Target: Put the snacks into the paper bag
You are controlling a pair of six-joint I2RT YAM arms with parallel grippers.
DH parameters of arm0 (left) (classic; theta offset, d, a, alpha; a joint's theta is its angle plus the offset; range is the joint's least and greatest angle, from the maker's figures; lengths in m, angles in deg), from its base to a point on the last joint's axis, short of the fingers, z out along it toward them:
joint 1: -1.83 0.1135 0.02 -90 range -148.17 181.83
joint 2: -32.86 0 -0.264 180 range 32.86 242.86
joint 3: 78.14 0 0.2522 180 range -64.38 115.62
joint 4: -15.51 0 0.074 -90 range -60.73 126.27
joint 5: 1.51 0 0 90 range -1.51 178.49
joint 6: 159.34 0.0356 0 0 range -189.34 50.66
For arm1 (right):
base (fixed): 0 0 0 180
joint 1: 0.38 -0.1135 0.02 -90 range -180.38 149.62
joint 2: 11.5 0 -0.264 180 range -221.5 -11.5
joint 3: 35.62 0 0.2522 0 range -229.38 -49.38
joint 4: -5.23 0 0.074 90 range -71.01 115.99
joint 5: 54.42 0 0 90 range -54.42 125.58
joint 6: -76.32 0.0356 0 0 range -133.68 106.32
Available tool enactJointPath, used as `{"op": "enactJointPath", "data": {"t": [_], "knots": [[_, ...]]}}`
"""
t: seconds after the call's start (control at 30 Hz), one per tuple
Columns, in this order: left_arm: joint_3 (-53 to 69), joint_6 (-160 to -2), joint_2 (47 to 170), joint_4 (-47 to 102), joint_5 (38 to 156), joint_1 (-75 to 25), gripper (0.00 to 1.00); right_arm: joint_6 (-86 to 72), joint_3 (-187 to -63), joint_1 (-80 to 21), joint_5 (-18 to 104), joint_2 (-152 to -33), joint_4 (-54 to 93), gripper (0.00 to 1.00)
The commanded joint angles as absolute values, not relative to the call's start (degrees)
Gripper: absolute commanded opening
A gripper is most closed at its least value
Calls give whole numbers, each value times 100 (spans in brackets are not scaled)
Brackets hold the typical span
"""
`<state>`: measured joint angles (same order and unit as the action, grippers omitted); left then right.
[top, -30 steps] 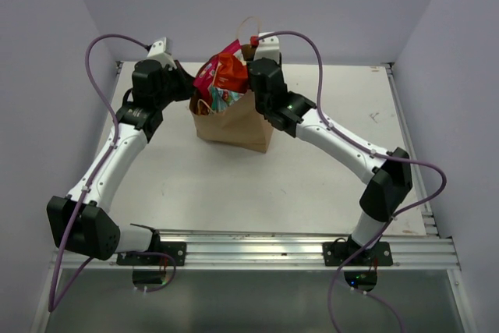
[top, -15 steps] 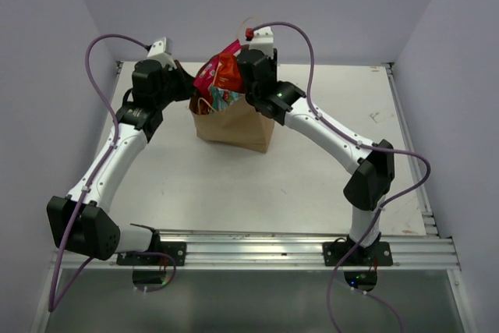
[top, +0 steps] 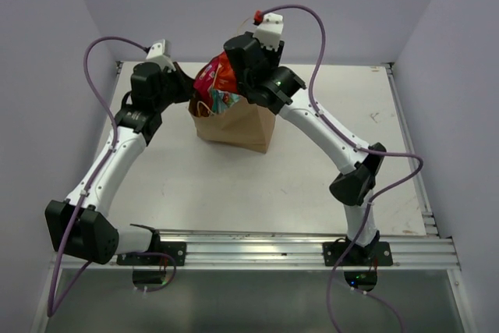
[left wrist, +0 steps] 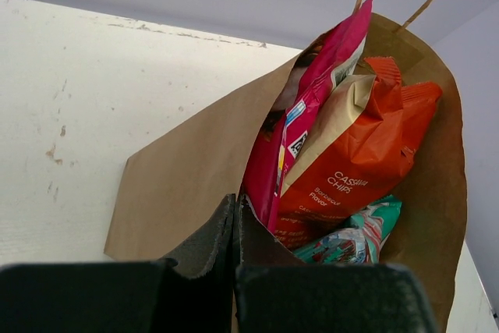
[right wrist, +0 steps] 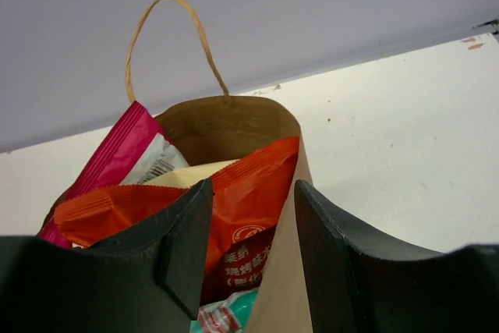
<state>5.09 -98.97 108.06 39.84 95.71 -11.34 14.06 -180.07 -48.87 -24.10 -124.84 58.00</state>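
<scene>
The brown paper bag (top: 236,127) stands upright at the back middle of the table. Snacks stick out of its mouth: a magenta bag (left wrist: 330,58), a red-orange chip bag (left wrist: 365,154) and a teal candy packet (left wrist: 360,236), with a pale tan packet edge (right wrist: 184,176) between them. My left gripper (left wrist: 235,207) is shut on the bag's left rim, one finger outside and one inside. My right gripper (right wrist: 253,189) is open and straddles the bag's right rim, its left finger over the orange packet (right wrist: 251,185) and its right finger outside the paper.
The bag's looped handle (right wrist: 167,2) rises toward the back wall. The white table (top: 355,118) reaches to the walls on three sides, and a metal rail (top: 257,244) runs along the near edge. Purple cables (top: 100,46) arch over both arms.
My right arm has risen and turned, and its jaws have widened. The left arm and the bag have stayed put.
</scene>
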Motion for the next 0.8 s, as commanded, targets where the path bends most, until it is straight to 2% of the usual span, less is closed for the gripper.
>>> {"op": "enactJointPath", "data": {"t": [0.0,0.27,0.77], "knots": [[444,-9931,10537,3903,9456,-1136,0,2173,-18525,-4933,-2673,-12891,6732,50],[409,-9843,10388,4061,9482,-1135,0,3245,-18263,-4942,-2621,-13068,7585,48],[207,-9834,10282,3964,9789,-1135,0,3747,-18095,-5240,-2840,-12857,8051,47]]}}
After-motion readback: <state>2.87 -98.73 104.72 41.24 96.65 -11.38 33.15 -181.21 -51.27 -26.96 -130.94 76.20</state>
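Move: Just below the half-open right hand is the orange chips packet in the bag's mouth, about 9 cm down, 2 cm ahead and 1 cm left. The bag's right rim runs some 4 cm ahead, 4 cm right and 9 cm down. The pink packet stands roughly 3 cm ahead, 7 cm left and 8 cm down. From the left hand, the orange packet lies about 5 cm ahead and 9 cm right, nearly level. Dropping about 8 cm, quickly at first, the right hand goes down towards the orange packet and the bag's right rim, its fingers tipping some 10 degrees nose-down and staying half open; it then slows and draws back a little. The left hand keeps its pinch on the left rim and eases back nearly 2 cm. ##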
